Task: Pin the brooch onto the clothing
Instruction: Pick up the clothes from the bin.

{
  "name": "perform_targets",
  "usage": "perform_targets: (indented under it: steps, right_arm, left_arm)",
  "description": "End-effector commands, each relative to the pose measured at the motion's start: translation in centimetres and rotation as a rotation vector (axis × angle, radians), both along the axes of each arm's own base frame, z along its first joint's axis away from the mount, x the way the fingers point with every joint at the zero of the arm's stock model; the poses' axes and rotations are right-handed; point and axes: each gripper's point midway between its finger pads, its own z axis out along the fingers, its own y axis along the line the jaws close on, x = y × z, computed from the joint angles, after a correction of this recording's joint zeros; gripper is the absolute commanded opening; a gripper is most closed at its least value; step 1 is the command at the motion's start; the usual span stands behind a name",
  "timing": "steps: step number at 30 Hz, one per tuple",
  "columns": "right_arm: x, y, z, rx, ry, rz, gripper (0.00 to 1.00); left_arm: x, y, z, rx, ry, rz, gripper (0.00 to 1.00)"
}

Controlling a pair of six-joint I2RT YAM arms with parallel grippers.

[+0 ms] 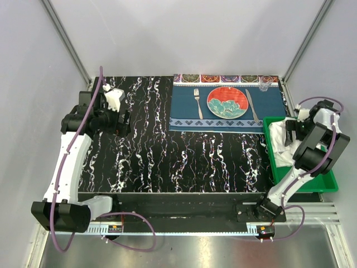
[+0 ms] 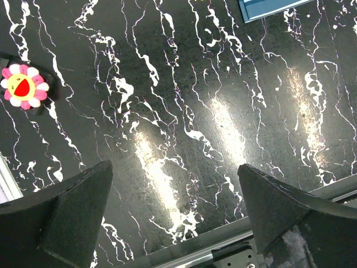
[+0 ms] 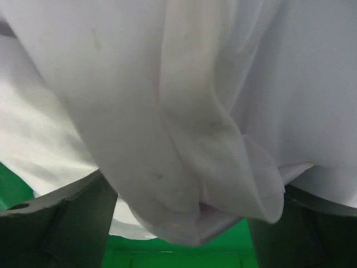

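The brooch (image 2: 23, 86), a small flower with pink and white petals and a yellow centre, lies on the black marbled table (image 2: 184, 100), up and to the left of my left gripper (image 2: 174, 167). That gripper is open and holds nothing; in the top view the left gripper (image 1: 121, 120) hovers over the table's far left. The clothing (image 1: 279, 142), white thin fabric, lies crumpled in a green bin (image 1: 329, 184). My right gripper (image 1: 290, 133) is down in that bin. Its jaws stand wide open, and a fold of the clothing (image 3: 184, 128) hangs between its fingers (image 3: 61, 223).
A blue placemat (image 1: 184, 111) at the back carries a red-and-teal plate (image 1: 227, 102), a fork (image 1: 197, 100) and a knife (image 1: 252, 106). Grey enclosure walls stand on three sides. The table's metal front rail (image 2: 184, 257) lies just beyond the left fingers.
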Motion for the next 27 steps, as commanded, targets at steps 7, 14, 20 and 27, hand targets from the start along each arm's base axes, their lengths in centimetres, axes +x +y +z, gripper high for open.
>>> perform_targets:
  steps: [7, 14, 20, 27]
  right_arm:
    - [1.0, 3.1, 7.6, 0.089, -0.178, 0.056, 0.0]
    - [1.8, 8.3, 25.3, 0.101, -0.548, 0.19, 0.0]
    - [-0.1, 19.3, 35.8, 0.223, -0.749, 0.492, 0.0]
    - [-4.5, 30.7, 41.3, 0.441, -0.9, 0.802, 0.0]
  left_arm:
    - [0.7, -0.9, 1.2, -0.031, -0.035, -0.041, 0.99]
    - [0.8, -1.3, 2.6, -0.061, -0.063, -0.038, 0.99]
    - [1.2, -0.8, 3.9, -0.053, -0.066, 0.011, 0.99]
    - [1.1, -1.1, 6.2, -0.1, -0.083, 0.049, 0.99]
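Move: The clothes are bunched loosely in the green bin, right beneath the right hand's open, downward fingers; the middle of the heap is some 3 cm back, 1 cm right and 2 cm below. The bin's own middle is about 9 cm back, 3 cm right and 5 cm below; the knife is roughly 17 cm ahead and 17 cm left, the plate 18 cm ahead and 28 cm left. From the left hand the clothes lie about 70 cm right, 2 cm back and 20 cm down. The clothes are pinched as the right hand's wide-open fingers shut on a fold after sinking barely 1 cm more, then whisked up out of the bin by about 45 cm. Partway up the hand swings some 25 cm left towards the plate's side, its fingers tipping from straight down to forward-left. The empty left hand, still open, rises about 4 cm late on. ##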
